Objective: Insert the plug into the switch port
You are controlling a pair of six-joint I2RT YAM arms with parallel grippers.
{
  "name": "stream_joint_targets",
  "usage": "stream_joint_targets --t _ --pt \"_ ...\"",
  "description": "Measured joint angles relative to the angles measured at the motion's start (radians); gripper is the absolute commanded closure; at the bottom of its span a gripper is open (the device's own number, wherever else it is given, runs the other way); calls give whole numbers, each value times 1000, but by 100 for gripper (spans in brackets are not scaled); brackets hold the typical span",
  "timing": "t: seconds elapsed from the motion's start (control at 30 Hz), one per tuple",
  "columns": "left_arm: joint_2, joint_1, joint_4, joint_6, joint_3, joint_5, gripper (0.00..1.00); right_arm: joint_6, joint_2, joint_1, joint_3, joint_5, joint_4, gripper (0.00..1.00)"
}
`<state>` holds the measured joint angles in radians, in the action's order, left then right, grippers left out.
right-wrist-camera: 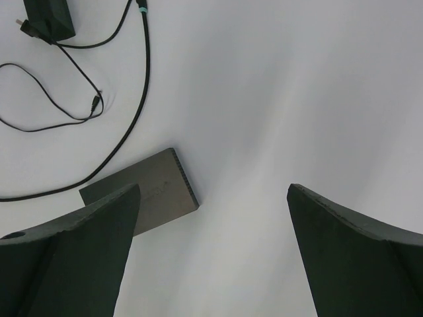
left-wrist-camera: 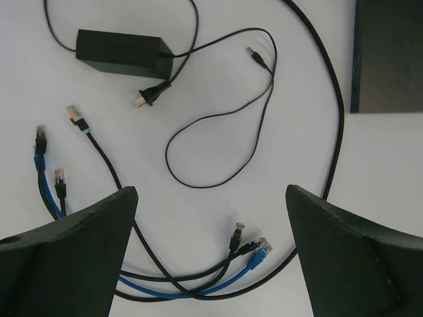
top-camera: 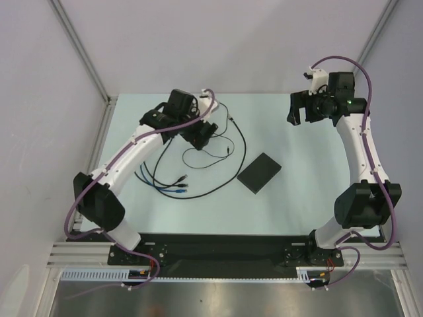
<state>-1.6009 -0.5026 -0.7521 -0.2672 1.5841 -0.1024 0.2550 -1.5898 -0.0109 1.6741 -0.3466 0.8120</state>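
The switch, a flat matte-black box, lies on the table right of centre; it also shows in the left wrist view's top right corner and in the right wrist view. Several network cables end in plugs below my left gripper: a black plug and a blue plug lie between its fingers, well beneath them. That gripper hovers open over the cable tangle, holding nothing. My right gripper hangs open and empty high at the back right, apart from the switch.
A chunky black power adapter lies beyond the cables, and its thin lead ends in a small barrel plug. More network plugs lie at the left. A thick black cable curves from the tangle toward the switch. Walls enclose the table.
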Motion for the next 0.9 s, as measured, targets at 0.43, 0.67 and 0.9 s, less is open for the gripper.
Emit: stream_joint_targets --t 0.43,0.67,0.9 --pt "-263 -269 -78 -257 6 -18 20 0 1 -13 -8 1 7 0" --pt "-350 -292 -72 -266 4 -34 22 0 1 -22 -8 2 8 0" --pt "-384 -296 40 -238 -50 -32 26 0 5 -33 -24 7 21 0"
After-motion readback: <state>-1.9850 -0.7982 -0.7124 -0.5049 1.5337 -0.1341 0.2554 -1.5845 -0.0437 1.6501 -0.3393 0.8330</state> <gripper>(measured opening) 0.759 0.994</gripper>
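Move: To the left hand's right lies the black box, taken as the switch: some 22 cm right, about 6 cm nearer the base and 21 cm below. The thick black cable, where it bends past that box, is roughly 12 cm right and 9 cm back of this hand; the blue plug lies some 12 cm back and 5 cm left, the small black connector 2 cm ahead and 11 cm right. From the right hand the black box is about 10 cm back, 8 cm left and 25 cm down. Sinking about 17 cm, the left hand swings some 10 cm to the right and 6 cm back towards the near-left end of the black box, coming in low beside it and the thick cable. On the way the wrist turns about 30 degrees clockwise, with some tilt, and the fingers narrow to roughly three quarters open, empty. ##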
